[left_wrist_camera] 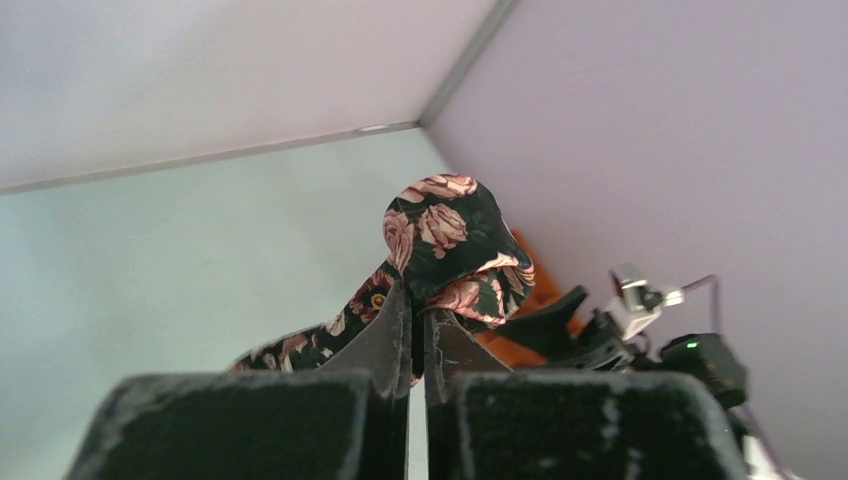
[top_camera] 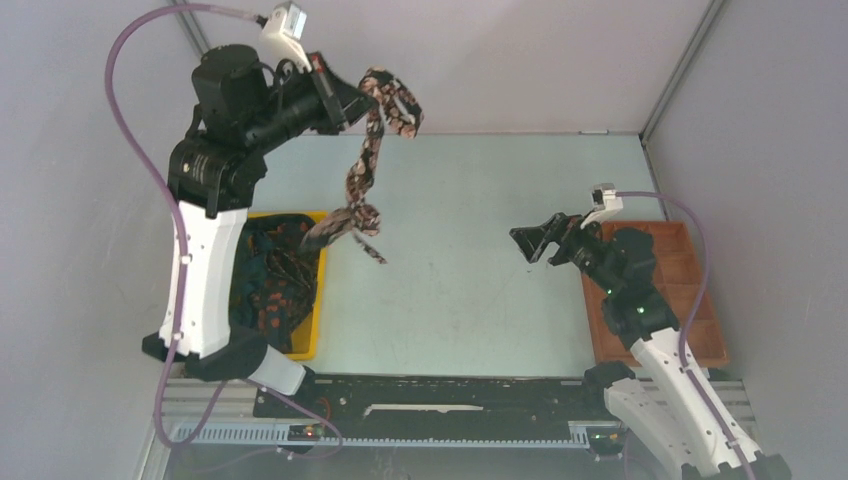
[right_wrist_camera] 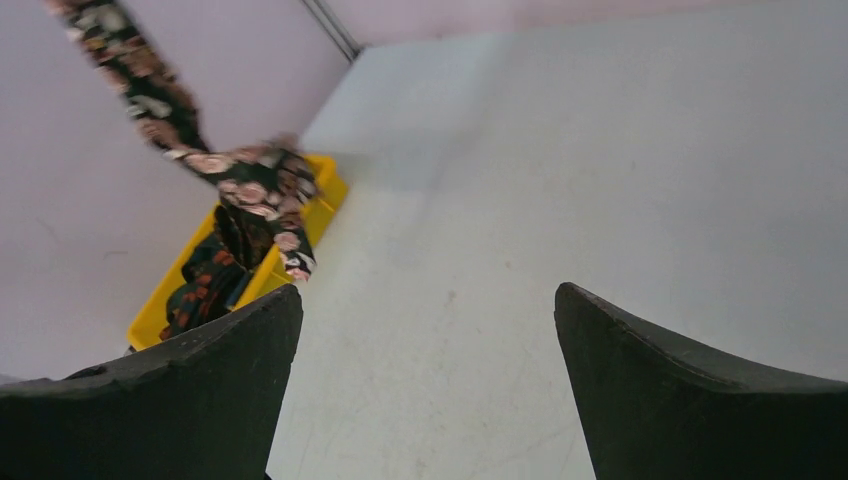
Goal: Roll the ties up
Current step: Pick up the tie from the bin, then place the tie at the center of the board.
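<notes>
My left gripper [top_camera: 352,101] is raised high at the back left, shut on a black tie with pinkish flowers [top_camera: 362,165]. The tie loops over the fingertips and hangs down, its lower end bunched just above the yellow bin's corner. In the left wrist view the folded tie [left_wrist_camera: 446,238] is pinched between the closed fingers of the left gripper [left_wrist_camera: 418,300]. More dark patterned ties [top_camera: 272,282] lie heaped in the bin. My right gripper [top_camera: 531,243] hovers over the table's right half, open and holding nothing. In the right wrist view the right gripper [right_wrist_camera: 425,300] faces bare table, with the hanging tie [right_wrist_camera: 250,185] off to the upper left.
The yellow bin [top_camera: 314,318] stands at the table's left, beside the left arm. A brown compartment tray [top_camera: 698,300] sits at the right edge under the right arm. Pale walls close the table at the back and on both sides.
</notes>
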Controlling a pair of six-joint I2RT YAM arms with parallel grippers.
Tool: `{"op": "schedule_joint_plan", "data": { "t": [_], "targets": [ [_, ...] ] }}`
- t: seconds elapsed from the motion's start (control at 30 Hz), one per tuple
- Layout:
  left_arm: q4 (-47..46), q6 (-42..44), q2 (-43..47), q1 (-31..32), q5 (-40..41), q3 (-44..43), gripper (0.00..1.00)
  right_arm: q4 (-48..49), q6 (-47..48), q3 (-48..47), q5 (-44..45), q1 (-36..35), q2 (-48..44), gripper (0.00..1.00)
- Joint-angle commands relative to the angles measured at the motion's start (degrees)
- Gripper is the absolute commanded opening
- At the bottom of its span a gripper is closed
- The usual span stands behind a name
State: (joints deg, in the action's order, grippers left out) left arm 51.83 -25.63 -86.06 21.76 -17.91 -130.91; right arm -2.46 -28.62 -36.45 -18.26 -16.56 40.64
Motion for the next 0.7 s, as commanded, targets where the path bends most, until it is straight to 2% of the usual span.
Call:
{"op": "schedule_joint_plan", "data": {
  "t": [0.0, 0.13, 0.2, 0.27, 0.33, 0.4, 0.53, 0.67],
  "targets": [
    [-11.03, -9.48, -6.63, 0.65, -12.85, -10.40, 0.00, 8.59, 2.10, -1.25, -2.64, -0.31, -4.20, 1.00],
    [-27.38, -21.88, -9.90, 0.92, -23.84, -9.71, 0.00, 10.94, 3.07, -2.30, -4.56, -0.29, -6.24, 1.00],
    [-30.03, -24.00, -10.62, 1.57, -27.68, -8.20, 0.00, 11.65, 3.58, -2.40, -6.20, -0.27, -7.07, 1.00],
    [-29.88, -22.13, -8.64, 2.18, -29.12, -2.52, 0.00, 10.91, 4.23, -2.40, -7.52, -0.38, -7.98, 1.00],
    [-30.36, -18.45, -4.02, 2.57, -28.63, 8.30, 0.00, 9.47, 5.09, -2.32, -8.32, -0.64, -8.74, 1.00],
    [-33.87, -16.39, 1.75, 2.71, -26.91, 22.74, 0.00, 8.35, 5.77, -1.83, -8.68, -1.11, -9.22, 1.00],
    [-45.59, -18.84, 10.91, 2.76, -25.93, 50.02, 0.00, 7.04, 6.28, 0.46, -9.39, -3.15, -9.17, 1.00],
    [-54.17, -21.61, 15.78, 2.99, -25.47, 69.10, 0.00, 5.81, 5.71, 3.09, -7.82, -6.55, -8.29, 0.99]
  ]
}}
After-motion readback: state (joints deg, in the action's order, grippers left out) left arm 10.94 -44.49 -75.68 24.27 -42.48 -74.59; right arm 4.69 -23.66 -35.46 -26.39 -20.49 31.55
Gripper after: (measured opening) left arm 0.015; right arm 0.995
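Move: The left hand holds the tie high over the far left part of the table. The open middle of the table, where the tie is being taken, lies about 16 cm to its right, 4 cm back and 52 cm down. The right gripper is some 26 cm right, 5 cm back and 26 cm lower; the yellow bin is about 24 cm left, 6 cm back and 50 cm below. From the right hand, the hanging tie is some 28 cm left, 4 cm ahead and 12 cm above, while the orange tray lies about 28 cm right, 2 cm back and 25 cm below. Up about 6 cm and to the right, then sharply down, the left hand swings the tie towards the table's middle and the right gripper, ending some 17 cm lower, turned clockwise and tipped down, still pinching the tie. The right hand rises about 6 cm, draws back 5 cm and tips its wide-open fingers up. ##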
